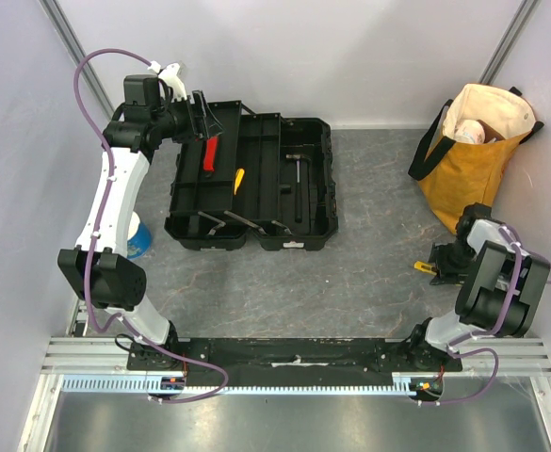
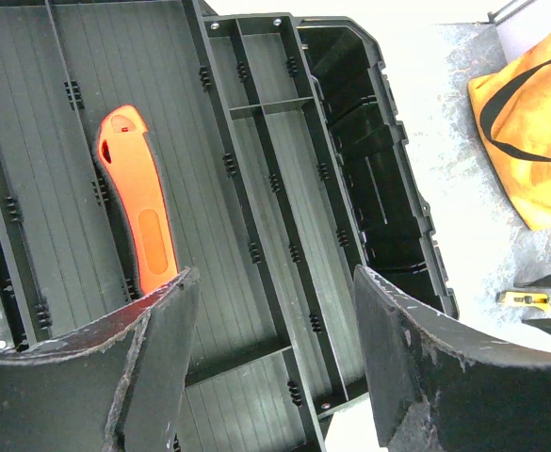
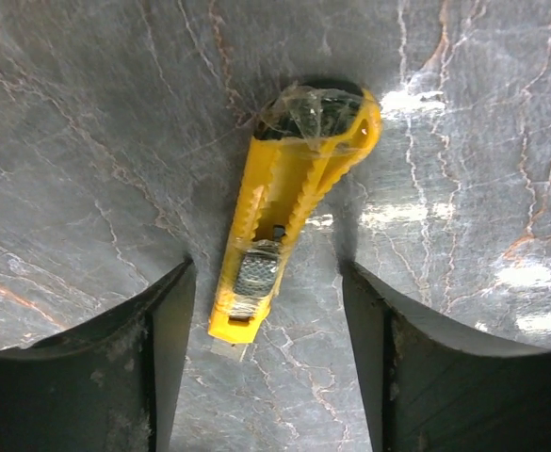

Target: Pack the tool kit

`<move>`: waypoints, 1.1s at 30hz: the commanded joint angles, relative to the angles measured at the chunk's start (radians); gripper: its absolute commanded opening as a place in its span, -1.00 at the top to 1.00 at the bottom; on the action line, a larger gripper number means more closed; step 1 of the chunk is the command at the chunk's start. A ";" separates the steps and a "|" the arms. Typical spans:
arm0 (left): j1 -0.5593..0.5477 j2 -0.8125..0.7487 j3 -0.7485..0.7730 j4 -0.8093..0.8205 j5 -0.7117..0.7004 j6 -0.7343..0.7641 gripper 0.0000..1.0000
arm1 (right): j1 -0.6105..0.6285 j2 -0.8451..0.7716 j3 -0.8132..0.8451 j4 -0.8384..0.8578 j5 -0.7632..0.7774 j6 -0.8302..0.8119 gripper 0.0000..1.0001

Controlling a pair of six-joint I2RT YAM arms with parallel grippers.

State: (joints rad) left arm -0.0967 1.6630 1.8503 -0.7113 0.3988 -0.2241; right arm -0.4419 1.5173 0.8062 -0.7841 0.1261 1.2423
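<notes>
The black toolbox (image 1: 294,240) lies open mid-table, its ribbed tray (image 2: 209,311) filling the left wrist view. A red-handled tool (image 1: 210,153) rests in the left tray, and its orange-red grip (image 2: 141,212) runs down to my left finger. My left gripper (image 1: 202,118) hovers over that tray, open (image 2: 270,348), with nothing between the jaws. A yellow-handled screwdriver (image 1: 238,180) and a hammer (image 1: 299,174) lie inside the box. The yellow knife (image 3: 289,202) lies on the grey surface at the right. My right gripper (image 3: 266,358) stands open around its near end, touching nothing.
A mustard-yellow tote bag (image 1: 473,155) stands at the back right, close to the right arm. A small blue cup (image 1: 138,235) sits by the left wall beside the left arm. Walls close in on both sides.
</notes>
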 commanded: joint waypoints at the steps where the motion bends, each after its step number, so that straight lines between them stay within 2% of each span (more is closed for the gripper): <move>1: 0.002 -0.012 0.030 0.001 0.011 -0.014 -0.45 | -0.006 0.092 -0.016 0.140 0.018 0.074 -0.34; 4: 0.003 -0.014 0.038 0.001 0.006 -0.011 -0.44 | -0.006 0.110 0.004 0.134 0.027 0.069 -0.18; 9: 0.002 -0.019 0.044 0.001 0.023 -0.015 -0.45 | -0.004 0.106 0.016 0.154 0.033 0.016 0.66; 12: 0.002 -0.014 0.046 0.003 0.063 -0.023 -0.45 | -0.004 0.080 0.017 0.160 0.049 -0.017 0.87; 17: -0.012 -0.005 0.032 0.029 0.161 -0.058 -0.44 | 0.006 0.031 0.031 0.155 0.030 -0.069 0.99; 24: -0.116 0.020 -0.011 0.094 0.187 -0.098 -0.43 | 0.071 -0.026 0.089 0.174 -0.058 -0.101 0.95; 28: -0.185 0.043 -0.026 0.124 0.212 -0.110 -0.43 | 0.170 -0.057 0.149 0.210 -0.123 -0.153 1.00; 33: -0.253 0.087 0.010 0.124 0.224 -0.126 -0.41 | 0.351 -0.088 0.241 0.256 -0.159 -0.219 1.00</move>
State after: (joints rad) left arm -0.3119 1.7222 1.8282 -0.6296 0.5800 -0.3065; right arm -0.1951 1.4864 0.9539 -0.6052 0.0330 1.0924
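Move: The yellow cutter lies on the table between the open right fingers, its blade end nearest them and its middle about 2 cm to the right, level with the hand. The orange bag stands roughly 20 cm ahead of the right hand and 8 cm to its right; the open toolbox is centred some 21 cm ahead and 41 cm to its left. From the raised left hand, the cutter is about 24 cm back, 52 cm right and 32 cm below. Close the right fingers on the yellow cutter near its slider while easing about 2 cm forward along the table, then keep that pinch and carry it forward, up and left towards the toolbox, some 10 cm ahead in all, gathering speed, fingertips tipping forward and wrist turning counter-clockwise. Meanwhile swing the open, empty left gripper about 12 cm right over the trays and slightly back, turning some 20 degrees clockwise. ##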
